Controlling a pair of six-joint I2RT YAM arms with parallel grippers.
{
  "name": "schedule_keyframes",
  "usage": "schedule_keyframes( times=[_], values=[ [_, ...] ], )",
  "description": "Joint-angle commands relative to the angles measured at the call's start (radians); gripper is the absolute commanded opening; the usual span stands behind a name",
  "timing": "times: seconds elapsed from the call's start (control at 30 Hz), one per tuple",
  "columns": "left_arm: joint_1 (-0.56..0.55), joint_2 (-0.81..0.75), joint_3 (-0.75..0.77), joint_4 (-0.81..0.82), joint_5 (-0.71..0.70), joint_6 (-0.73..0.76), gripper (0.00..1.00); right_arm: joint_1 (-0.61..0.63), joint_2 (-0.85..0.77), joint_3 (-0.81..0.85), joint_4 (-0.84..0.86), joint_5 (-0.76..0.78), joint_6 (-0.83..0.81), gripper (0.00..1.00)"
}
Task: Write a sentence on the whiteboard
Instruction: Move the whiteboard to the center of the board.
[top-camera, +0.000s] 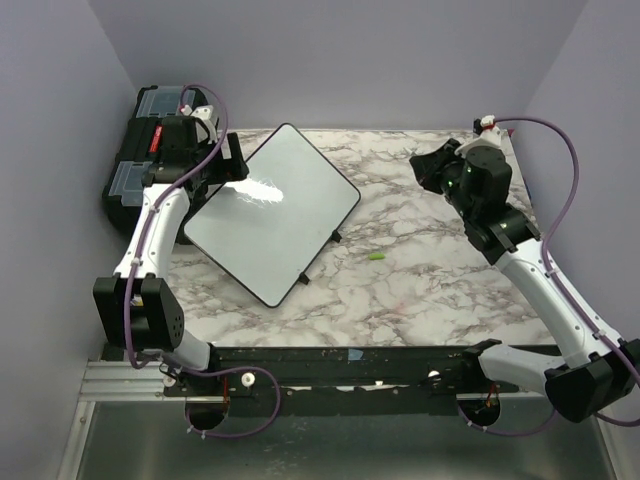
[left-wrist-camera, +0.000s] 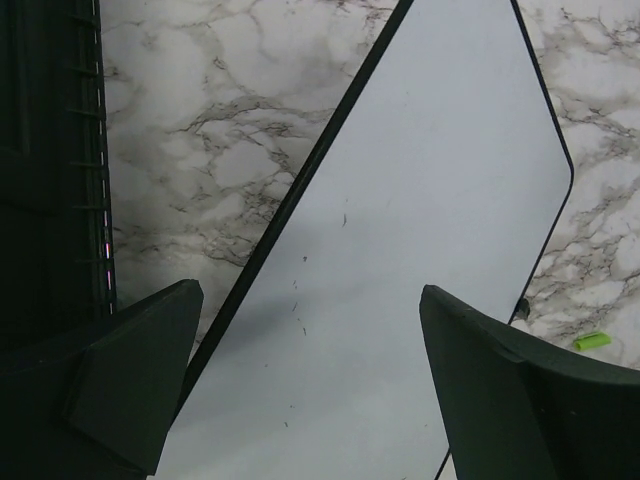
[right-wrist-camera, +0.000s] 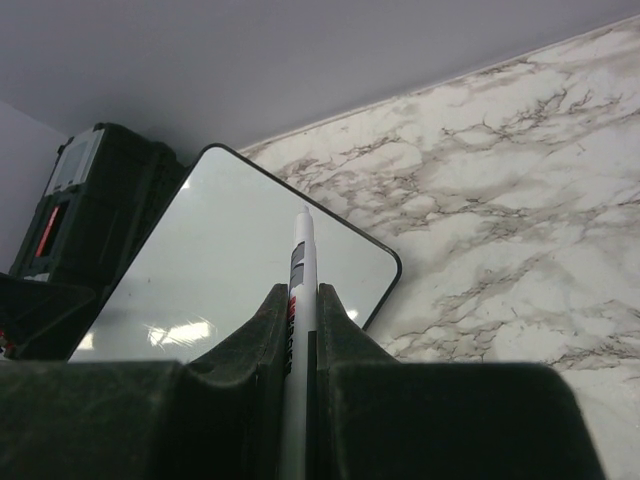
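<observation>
The whiteboard (top-camera: 275, 215) lies flat and turned diagonally on the marble table, left of centre. Its surface is blank apart from a few tiny dark specks; no green sentence shows on it. My left gripper (top-camera: 232, 165) hovers over the board's far-left edge, open and empty, and in the left wrist view (left-wrist-camera: 310, 300) the board (left-wrist-camera: 400, 250) fills the gap between the fingers. My right gripper (top-camera: 425, 168) is raised at the far right, away from the board. In the right wrist view (right-wrist-camera: 303, 290) it is shut on a white marker (right-wrist-camera: 302, 250) pointing toward the board (right-wrist-camera: 220, 270).
A black toolbox (top-camera: 150, 150) stands at the far left, just behind the board. A small green cap (top-camera: 376, 256) lies on the marble to the right of the board and shows in the left wrist view (left-wrist-camera: 591, 341). Two small black bits (top-camera: 336, 237) sit at the board's right edge.
</observation>
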Motion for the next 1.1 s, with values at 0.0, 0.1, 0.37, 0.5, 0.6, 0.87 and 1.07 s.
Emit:
schedule_keyframes(
  times=[0.0, 0.1, 0.37, 0.5, 0.6, 0.87, 1.07],
  values=[
    [0.042, 0.033, 0.048, -0.035, 0.025, -0.021, 0.93, 0.005, -0.014, -0.025, -0.009, -0.042, 0.004, 0.01],
    [0.061, 0.068, 0.069, -0.064, 0.028, -0.012, 0.92, 0.005, -0.019, -0.028, -0.009, -0.046, 0.0, 0.01],
    [0.097, 0.143, 0.066, -0.064, 0.127, -0.044, 0.85, 0.004, -0.037, -0.038, -0.006, -0.042, -0.015, 0.01],
    [0.092, 0.15, 0.023, -0.022, 0.218, -0.076, 0.73, 0.005, -0.049, -0.049, 0.006, -0.036, -0.018, 0.01],
    [0.074, 0.144, 0.0, -0.001, 0.229, -0.088, 0.73, 0.005, -0.054, -0.054, 0.01, -0.033, -0.023, 0.01],
    [0.025, 0.142, -0.026, 0.03, 0.239, -0.109, 0.69, 0.004, -0.049, -0.056, 0.012, -0.037, -0.027, 0.01],
    [-0.059, 0.139, -0.046, 0.062, 0.238, -0.111, 0.68, 0.005, -0.045, -0.057, 0.014, -0.04, -0.029, 0.01]
  ],
)
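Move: The whiteboard lies askew below the left hand, its middle about 11 cm back, 10 cm to the right and 7 cm below. Its outer-left long edge runs almost under the open fingers. The black toolbox's middle is some 17 cm to the hand's left, level with it ahead and in height. The green cap lies roughly 20 cm back, 36 cm right and 8 cm below. From the right hand, the whiteboard's middle is about 38 cm left, 7 cm back and 17 cm below. The whiteboard's outer-left long edge is met by the left hand, which sinks about 6 cm. It first eases some 3 cm left to get outside the edge, then swings back about 6 cm to the right, tipping down and dropping its left side by some ten degrees each. The fingers narrow part-way, and the left finger comes against the edge from outside and pushes the board right. ##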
